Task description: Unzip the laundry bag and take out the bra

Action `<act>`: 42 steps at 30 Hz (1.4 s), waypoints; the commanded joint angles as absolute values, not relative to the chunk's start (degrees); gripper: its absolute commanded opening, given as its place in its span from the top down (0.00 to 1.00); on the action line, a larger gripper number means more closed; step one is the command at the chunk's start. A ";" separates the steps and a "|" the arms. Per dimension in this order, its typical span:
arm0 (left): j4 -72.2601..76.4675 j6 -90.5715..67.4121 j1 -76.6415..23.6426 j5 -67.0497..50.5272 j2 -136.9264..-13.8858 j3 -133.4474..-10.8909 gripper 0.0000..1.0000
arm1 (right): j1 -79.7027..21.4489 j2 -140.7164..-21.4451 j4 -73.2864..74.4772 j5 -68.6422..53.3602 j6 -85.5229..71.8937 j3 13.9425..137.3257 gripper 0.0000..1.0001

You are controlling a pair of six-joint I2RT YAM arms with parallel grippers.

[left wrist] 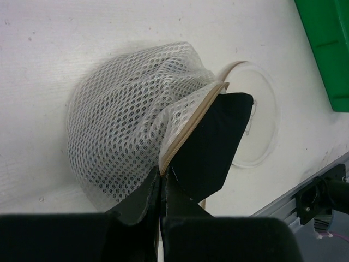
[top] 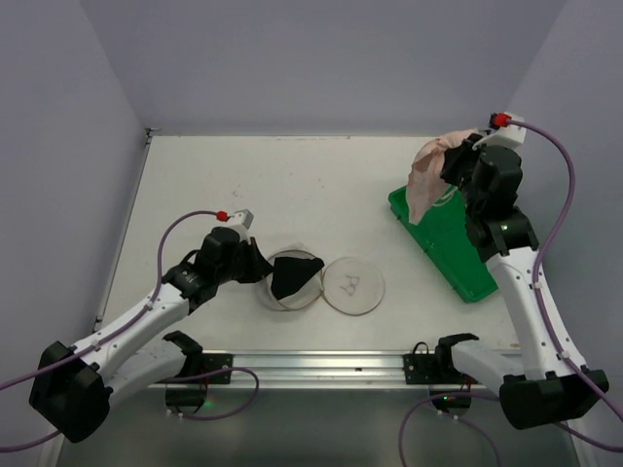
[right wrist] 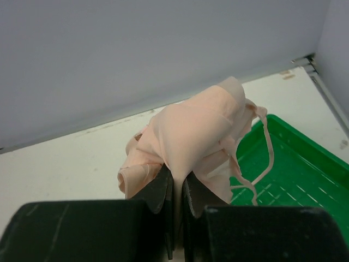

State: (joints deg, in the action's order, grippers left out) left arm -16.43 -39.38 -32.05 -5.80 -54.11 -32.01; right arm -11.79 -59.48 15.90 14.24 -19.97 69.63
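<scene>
The laundry bag (top: pixel 331 282) lies unzipped near the table's front middle. One round half shows white mesh (left wrist: pixel 120 114) and a black inner flap (left wrist: pixel 215 142). The other cream half (top: pixel 354 286), with the small bra outline, lies flat to its right. My left gripper (top: pixel 267 269) (left wrist: pixel 162 177) is shut on the bag's tan zipper rim (left wrist: pixel 191 128). At the far right the pale pink bra (top: pixel 428 175) (right wrist: pixel 191 131) hangs bunched in my shut right gripper (top: pixel 454 171) (right wrist: pixel 178 183), above the far end of the green tray. A thin strap (right wrist: pixel 268 153) dangles over the tray.
The green rectangular tray (top: pixel 450 243) (right wrist: pixel 297 174) lies slanted at the right, also showing at the left wrist view's top right corner (left wrist: pixel 327 43). A metal rail (top: pixel 311 368) runs along the near edge. Grey walls close the back and both sides.
</scene>
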 commanded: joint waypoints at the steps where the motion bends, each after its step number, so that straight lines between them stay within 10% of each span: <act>1: -12.92 -38.58 -32.08 -7.12 -55.10 -30.68 1.00 | -6.78 -61.87 13.10 15.56 -21.71 67.24 1.00; 21: -10.90 -36.91 -32.08 -7.38 -57.74 -29.44 1.00 | 2.81 -98.95 21.08 14.68 -29.97 72.50 0.98; 30: -10.81 -36.83 -31.99 -7.21 -58.01 -29.62 1.00 | 3.25 -102.48 24.16 10.55 -29.53 76.99 0.32; 42: -10.72 -37.97 -31.90 -7.73 -56.69 -29.97 1.00 | 2.99 -83.61 26.54 3.00 -29.80 73.57 0.01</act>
State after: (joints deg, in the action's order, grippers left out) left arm -12.82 -38.35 -32.01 -7.09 -57.80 -30.09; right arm 3.03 -90.45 25.82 6.72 -29.61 74.70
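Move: The bra is already pinched in the right hand, bound for the far-left end of the green tray, about 8 cm ahead of that hand, 7 cm to its right and roughly 35 cm below. The laundry bag's round lid lies some 13 cm back and 16 cm left, about as far down; the bag's open mouth is about 12 cm back and 30 cm left. From the left hand, that tray end is about 21 cm ahead, 42 cm right and 10 cm lower. Down some 30 cm, and about 9 cm each forward and right, the right hand swoops to the tray's far-left end with the bra, its fingers tipping down about 45 degrees and turning clockwise. There they open wide and let go of the bra, then rise about 10 cm. The left hand sinks 2 cm, still pinching the bag's zip edge. ##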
